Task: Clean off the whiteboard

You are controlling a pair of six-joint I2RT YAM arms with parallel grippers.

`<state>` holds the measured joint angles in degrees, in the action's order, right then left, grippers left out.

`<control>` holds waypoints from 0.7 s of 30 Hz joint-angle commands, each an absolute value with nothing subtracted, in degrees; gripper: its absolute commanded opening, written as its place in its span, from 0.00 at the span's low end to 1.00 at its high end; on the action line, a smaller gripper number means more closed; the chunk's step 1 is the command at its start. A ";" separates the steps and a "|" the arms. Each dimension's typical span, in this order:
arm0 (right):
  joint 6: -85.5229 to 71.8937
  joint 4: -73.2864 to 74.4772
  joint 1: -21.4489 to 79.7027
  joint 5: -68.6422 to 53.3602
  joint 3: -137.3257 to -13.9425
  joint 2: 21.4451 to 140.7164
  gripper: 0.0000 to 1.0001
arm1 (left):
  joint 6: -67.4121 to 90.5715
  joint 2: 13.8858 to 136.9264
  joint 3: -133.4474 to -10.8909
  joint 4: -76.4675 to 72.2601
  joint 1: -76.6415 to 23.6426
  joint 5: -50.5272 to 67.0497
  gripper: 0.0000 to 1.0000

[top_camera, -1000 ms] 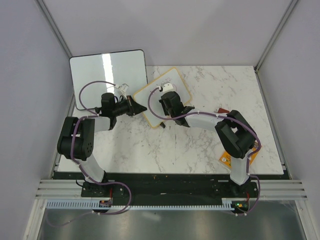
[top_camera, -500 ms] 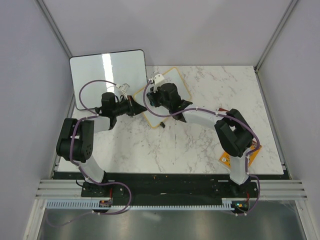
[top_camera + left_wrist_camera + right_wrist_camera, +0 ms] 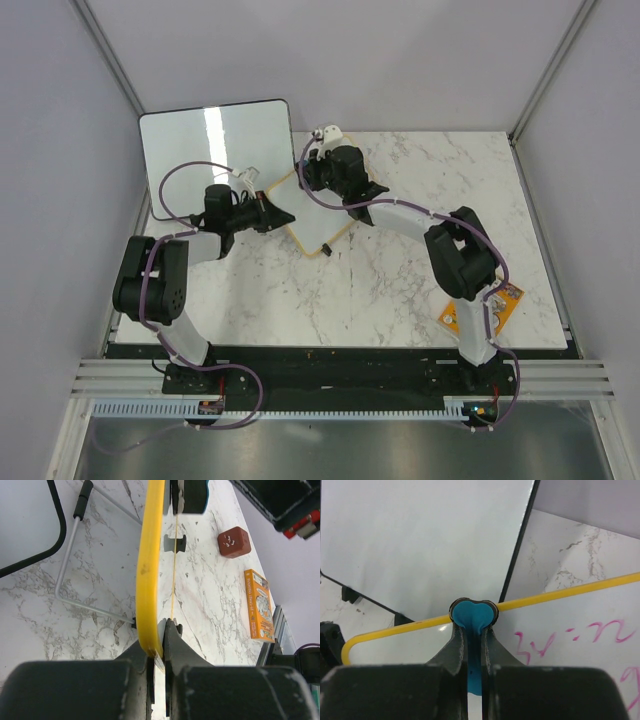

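Observation:
The whiteboard (image 3: 318,215), small with a yellow frame, lies tilted at the back middle of the marble table. My left gripper (image 3: 281,216) is shut on its left frame edge (image 3: 148,580). My right gripper (image 3: 314,176) is shut on a blue eraser (image 3: 473,615), pressed on the board (image 3: 580,650) at its far yellow edge. Pink-red handwriting (image 3: 580,632) shows on the board to the right of the eraser. In the left wrist view the eraser (image 3: 192,495) shows at the top beside the frame.
A larger blank glossy board (image 3: 215,155) with a black edge stands at the back left, the small board's wire stand (image 3: 70,555) near it. A brown-red die-like block (image 3: 233,541) and an orange box (image 3: 480,310) lie on the table to the right.
My right gripper with the eraser has moved up and left across the whiteboard, from its middle to its far left edge. The left gripper has stayed clamped on the frame.

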<state>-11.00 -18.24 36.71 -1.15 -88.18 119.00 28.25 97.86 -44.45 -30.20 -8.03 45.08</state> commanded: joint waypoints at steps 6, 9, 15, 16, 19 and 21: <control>-11.51 -11.26 31.11 14.76 -83.50 124.63 0.00 | 15.64 96.42 -43.07 -25.05 -13.36 55.55 0.02; -11.60 -11.16 31.03 13.54 -82.80 125.07 0.00 | 15.56 96.50 -43.24 -24.96 -13.45 55.55 0.02; -11.34 -15.28 32.34 6.25 -78.15 122.88 0.00 | 15.47 96.42 -43.24 -24.87 -13.53 55.55 0.02; -10.82 -15.99 33.65 5.72 -77.44 122.44 0.00 | 15.38 96.59 -43.33 -24.79 -13.62 55.46 0.02; -8.18 -17.40 37.17 5.18 -75.59 120.68 0.00 | 15.21 96.68 -43.59 -24.43 -13.71 55.37 0.02; -7.12 -17.05 39.80 5.01 -74.98 119.89 0.00 | 15.12 96.68 -43.59 -24.35 -13.71 55.37 0.02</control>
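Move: The remaining pink writing lies roughly 7 cm to the right of the right hand and 3 cm farther out, on the tilted board about 3 cm lower; the right hand already holds the teal eraser there. The yellow frame's far corner is about 9 cm ahead and 9 cm right. The large whiteboard's middle is some 20 cm left and 4 cm ahead. From the left hand, gripping the frame, the writing is about 12 cm ahead and 11 cm right. The teal eraser, still pinched in the right hand, goes on across the small whiteboard beside its far yellow edge, about 5 cm rightward and 3 cm forward over the pink strokes, sinking slightly while the wrist turns some 10 degrees clockwise. It then starts back towards the robot by about 1.5 cm. The left hand keeps its grip on the yellow frame, steadying the board. ##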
